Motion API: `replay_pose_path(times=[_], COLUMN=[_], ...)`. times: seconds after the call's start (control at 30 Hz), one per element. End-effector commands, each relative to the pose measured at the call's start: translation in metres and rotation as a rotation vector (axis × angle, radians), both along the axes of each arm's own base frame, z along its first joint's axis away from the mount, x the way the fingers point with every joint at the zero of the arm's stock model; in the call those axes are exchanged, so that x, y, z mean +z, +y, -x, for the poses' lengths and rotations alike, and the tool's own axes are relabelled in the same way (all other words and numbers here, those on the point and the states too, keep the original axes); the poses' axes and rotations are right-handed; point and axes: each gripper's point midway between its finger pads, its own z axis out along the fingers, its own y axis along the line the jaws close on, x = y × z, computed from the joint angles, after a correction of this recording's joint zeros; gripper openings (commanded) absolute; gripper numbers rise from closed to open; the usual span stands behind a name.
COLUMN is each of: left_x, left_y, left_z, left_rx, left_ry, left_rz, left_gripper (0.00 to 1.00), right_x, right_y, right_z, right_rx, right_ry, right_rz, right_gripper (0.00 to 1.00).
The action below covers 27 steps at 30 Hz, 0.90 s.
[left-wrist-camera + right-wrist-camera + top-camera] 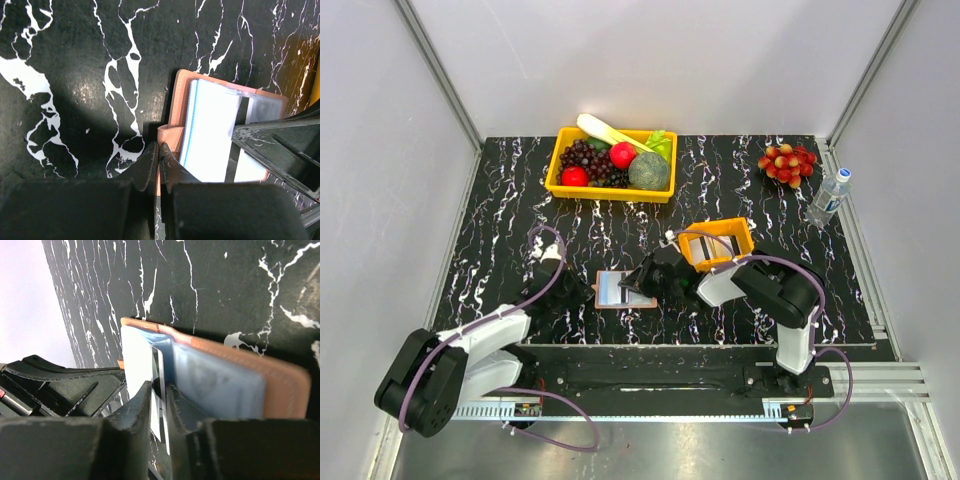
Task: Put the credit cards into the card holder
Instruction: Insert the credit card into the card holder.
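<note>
The tan-pink card holder (620, 290) lies open on the black marbled table, its pale inner slots facing up. My left gripper (590, 292) is shut on the holder's snap tab (171, 134) at its left edge. My right gripper (159, 387) hovers over the holder (225, 385) with its jaws slightly apart. A thin credit card (161, 365) stands on edge between them, its far end in the holder's fold. More credit cards (712, 247) lie in the small orange tray (745, 232) just right of the holder. The right fingers (280, 150) show in the left wrist view.
A yellow bin (610, 193) of fruit and vegetables stands at the back centre. A bunch of red and yellow fruit (787, 165) and a water bottle (828, 197) sit at the back right. White walls enclose the table on three sides.
</note>
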Motion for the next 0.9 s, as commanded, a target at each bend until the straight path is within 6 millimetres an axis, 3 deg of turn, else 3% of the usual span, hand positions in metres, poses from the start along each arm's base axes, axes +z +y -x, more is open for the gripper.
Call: replay_pose_path(times=[0.0, 0.17, 0.87], left_x=[-0.002, -0.001, 0.007], left_y=[-0.003, 0.001, -0.007], left_z=[0.013, 0.013, 0.012], left_rx=[-0.025, -0.018, -0.055], left_ry=[0.035, 0.030, -0.001], left_rz=[0.014, -0.009, 0.030], left_gripper=[0.00, 0.00, 0.00], right_x=[0.003, 0.016, 0.019], right_y=[-0.016, -0.024, 0.026], right_z=[0.007, 0.008, 0.017], right_rx=[-0.008, 0.012, 0.214], right_ry=[-0.055, -0.095, -0.103], right_rz=[0.106, 0.163, 0.139], right_gripper=[0.29, 0.42, 0.42])
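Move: The white card with the dark stripe sits in the card holder's left-hand sleeve page, its middle roughly 3 cm left of the right gripper, 1 cm back and 1 cm lower; the right fingertips are at its striped edge. The sleeved ID card lies about 4 cm to that gripper's right and 1 cm back, the orange box some 21 cm right and 10 cm ahead. From the left gripper, still pinching the holder's tab, the white card is about 5 cm right, level fore and aft, slightly below. Open the right fingers from nearly shut to almost half open to free the striped edge, lifting and backing off to the right by about 2 cm. Then sweep left some 2.5 cm with the fingers spread astride the stripe, rolling the hand's left side down about 10 degrees. Keep the left gripper pinched on the tab and ease it back 1.5 cm. ##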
